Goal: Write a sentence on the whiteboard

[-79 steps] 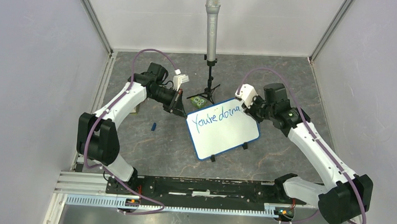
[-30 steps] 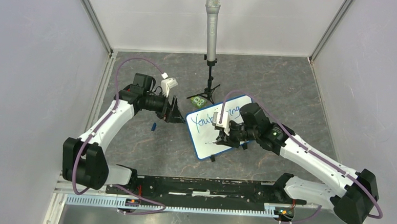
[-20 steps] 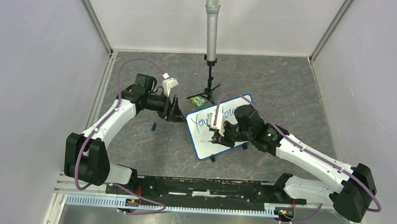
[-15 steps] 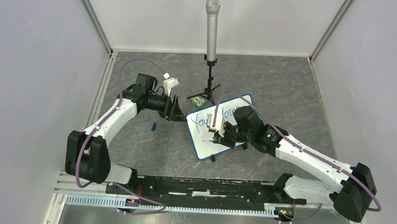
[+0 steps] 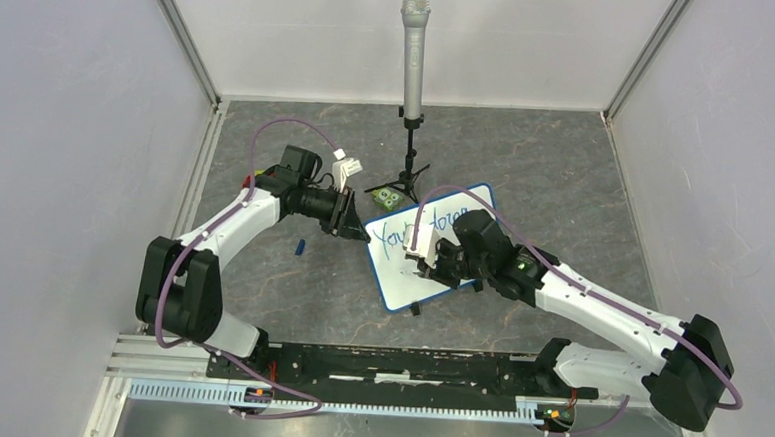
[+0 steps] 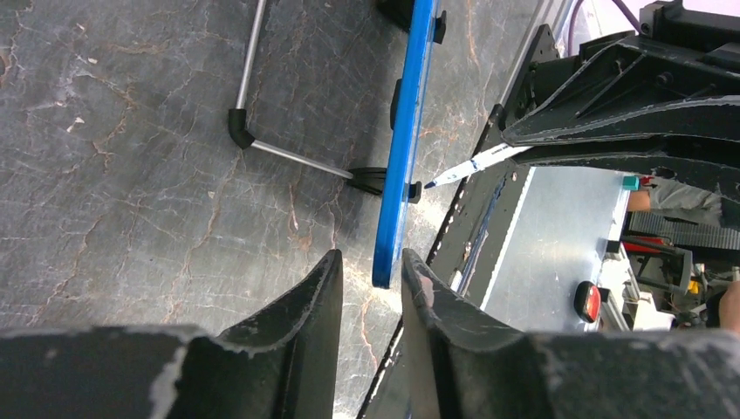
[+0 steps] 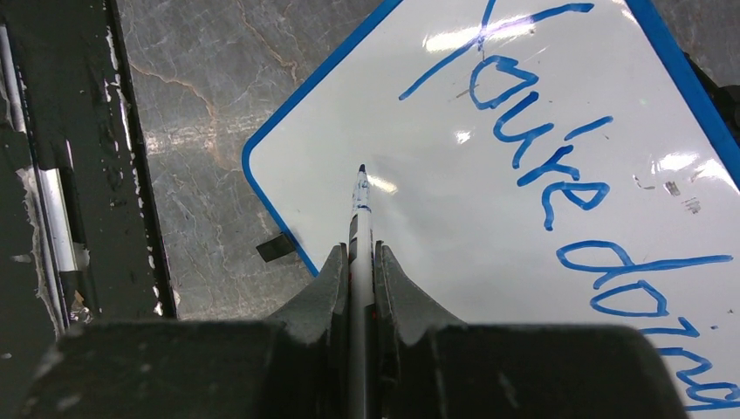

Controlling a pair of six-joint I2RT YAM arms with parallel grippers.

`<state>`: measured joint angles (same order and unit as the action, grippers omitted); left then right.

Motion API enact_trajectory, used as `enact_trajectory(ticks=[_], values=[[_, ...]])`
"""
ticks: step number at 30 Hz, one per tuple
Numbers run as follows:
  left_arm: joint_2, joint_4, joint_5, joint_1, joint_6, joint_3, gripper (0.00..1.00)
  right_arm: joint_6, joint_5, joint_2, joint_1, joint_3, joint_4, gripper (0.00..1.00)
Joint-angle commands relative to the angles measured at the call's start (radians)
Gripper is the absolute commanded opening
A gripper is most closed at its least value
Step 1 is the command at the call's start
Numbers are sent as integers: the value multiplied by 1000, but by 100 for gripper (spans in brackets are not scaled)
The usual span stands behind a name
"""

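Note:
The whiteboard (image 5: 397, 285) lies tilted on the dark stone floor, and the sentence (image 5: 405, 233) on it reads "You're doing" in blue along its upper edge (image 7: 558, 166). My right gripper (image 5: 423, 269) hangs over the board's blank lower left and is shut on a marker (image 7: 359, 209); I cannot tell if the tip touches the white surface (image 7: 436, 227). My left gripper (image 5: 359, 227) is at the board's left corner. Its jaws are narrowly open around the blue edge (image 6: 401, 157), with a gap on one side (image 6: 373, 255). The marker (image 6: 471, 164) shows beyond the board.
A microphone (image 5: 413, 50) stands on a small tripod just behind the board; one tripod leg (image 6: 288, 154) lies close to the board's edge. A small green object (image 5: 387, 195) sits by the tripod. A blue cap (image 5: 301, 246) lies on the floor at the left.
My left gripper is still at the board's corner and its jaws have narrowed around the edge. The right gripper with the marker has moved across the board to the lower left.

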<state>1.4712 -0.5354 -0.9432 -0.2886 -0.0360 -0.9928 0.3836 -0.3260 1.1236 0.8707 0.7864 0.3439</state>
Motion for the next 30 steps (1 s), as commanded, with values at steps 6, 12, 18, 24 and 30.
enact_trajectory(ticks=[6, 12, 18, 24, 30], values=[[11, 35, -10, -3, 25, -46, 22, -2, 45, 16, 18, 21, -50, 0], [9, 35, -5, -4, 25, -44, 13, 0, 67, 27, 31, 27, -54, 0], [11, 33, -3, -4, 26, -43, 6, -6, 123, 37, 36, 28, -73, 0], [9, 32, -2, -3, 25, -42, 3, -10, 155, 53, 41, 35, -86, 0], [7, 30, 0, -4, 25, -41, 2, -17, 144, 66, 53, 44, -92, 0]])
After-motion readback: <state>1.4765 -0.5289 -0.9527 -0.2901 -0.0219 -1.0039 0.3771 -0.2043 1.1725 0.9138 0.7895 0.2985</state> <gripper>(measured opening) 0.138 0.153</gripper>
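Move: My left hand's half-open fingers already straddle the whiteboard's upper-left corner, about 1 cm to my right and 1 cm below the hand point. My right hand holds the marker; the blank patch it heads for lies about 3 cm ahead, 5 cm left and 4 cm below. From that hand the written "Y" is some 7 cm ahead and 10 cm left, and the board's lower-left corner about 8 cm back, 8 cm left and lower. With my left hand nearly still, I shut its fingers on the whiteboard's upper-left corner and pinch it between them. Meanwhile my right hand keeps its grip on the marker and eases forward and down, about 1.5 cm in all, tilting some 5 degrees, to bring the tip onto the blank white below the first line. ##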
